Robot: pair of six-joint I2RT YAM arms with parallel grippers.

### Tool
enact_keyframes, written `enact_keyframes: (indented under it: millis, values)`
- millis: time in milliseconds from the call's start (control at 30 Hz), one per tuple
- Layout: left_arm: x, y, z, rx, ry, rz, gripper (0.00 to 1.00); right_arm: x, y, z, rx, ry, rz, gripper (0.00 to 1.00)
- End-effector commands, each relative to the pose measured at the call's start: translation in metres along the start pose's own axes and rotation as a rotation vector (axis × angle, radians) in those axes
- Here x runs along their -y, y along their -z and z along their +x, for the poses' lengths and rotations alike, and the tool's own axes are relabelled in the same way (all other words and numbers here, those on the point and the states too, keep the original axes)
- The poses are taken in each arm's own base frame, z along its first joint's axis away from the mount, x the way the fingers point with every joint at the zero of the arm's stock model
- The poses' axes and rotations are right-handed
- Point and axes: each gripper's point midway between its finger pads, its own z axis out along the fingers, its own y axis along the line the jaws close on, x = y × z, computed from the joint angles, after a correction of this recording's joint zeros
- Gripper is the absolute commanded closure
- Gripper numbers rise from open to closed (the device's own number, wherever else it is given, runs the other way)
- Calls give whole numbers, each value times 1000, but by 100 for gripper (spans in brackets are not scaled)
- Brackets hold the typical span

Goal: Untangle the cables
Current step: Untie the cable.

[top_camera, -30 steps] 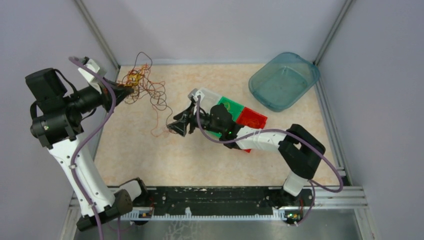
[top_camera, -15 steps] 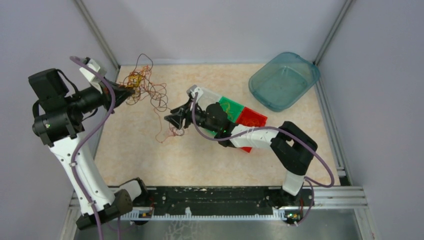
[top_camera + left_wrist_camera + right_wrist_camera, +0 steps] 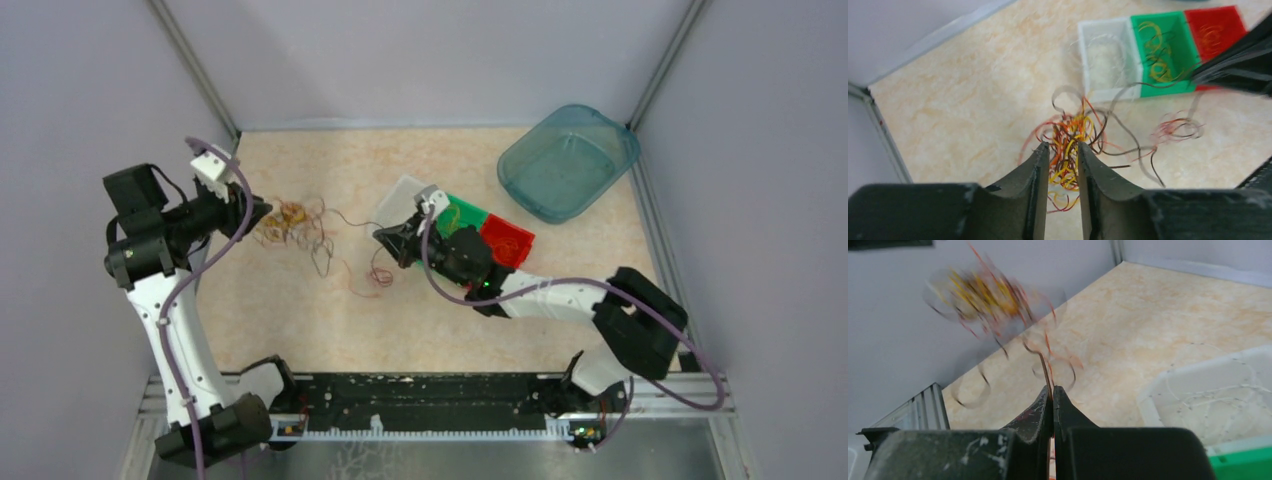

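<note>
The cables [image 3: 292, 216] are a tangle of orange, yellow, red and brown loops in the air above the table at the left. My left gripper [image 3: 264, 214] is right at its left side. In the left wrist view the left gripper [image 3: 1062, 146] stands open with a gap, and the cables [image 3: 1071, 131] run loosely between and beyond its fingertips. My right gripper [image 3: 380, 236] is shut on a thin brown strand [image 3: 1046, 365] that leads back to the blurred tangle [image 3: 982, 294]. Loose red-brown loops [image 3: 379, 278] hang below the right gripper.
A three-part tray lies behind the right gripper: a white bin [image 3: 402, 197], a green bin [image 3: 462, 214] and a red bin [image 3: 506, 240], with some strands inside. A teal tub [image 3: 568, 160] stands at the back right. Walls enclose the table.
The left arm came down, its jaws opened, and the tangle sank toward the table. The right gripper shut on a strand and pulled right toward the tray.
</note>
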Motion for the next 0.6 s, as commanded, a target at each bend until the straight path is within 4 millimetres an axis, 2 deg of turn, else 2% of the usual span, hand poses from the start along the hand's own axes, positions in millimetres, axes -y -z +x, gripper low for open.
enact_keyframes:
  millis: [0, 67, 167, 233, 267, 367, 567]
  values:
    - [-42, -13, 45, -95, -49, -147, 63, -9, 42, -74, 206, 17, 35, 100]
    - [-48, -21, 74, -147, -40, -154, 55, -11, 55, -82, 214, 12, 34, 100]
    - [-55, -30, 110, -204, -22, -165, 50, -22, 65, -95, 208, 5, 4, 100]
    - [-46, -35, 119, -206, 5, -113, 45, -33, 68, -99, 187, 8, -42, 100]
    - [-34, -36, 121, -203, 29, -55, 41, -38, 67, -100, 172, 11, -62, 100]
    - [5, -37, 102, -128, 61, 131, 33, -55, 61, -106, 128, 18, -134, 100]
    - [76, -21, 41, 109, 23, 434, 15, -81, 43, -124, 105, -9, -231, 100]
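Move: Just off the barely parted left fingers, the blurred cable tangle is in the air, some 5 cm ahead, 4 cm to the right and 10 cm below that hand. From the right hand, shut on a dark strand of it, the tangle lies about 15 cm left, 5 cm ahead and 2 cm higher. Straight below the right hand, roughly 15 cm, is the pink coil; the white tray stands about 20 cm ahead, 3 cm right, the green tray 15 cm ahead, 9 cm right, both some 22 cm down. Keeping its pinch on the dark strand, the right hand climbs about 10 cm, drawing back and to the right away from the tangle, then easing slightly left again. The left hand goes on opening from partly to nearly wide, dropping some 13 cm and drifting left as it tips down, then turns back up a few centimetres and rightward, empty. ##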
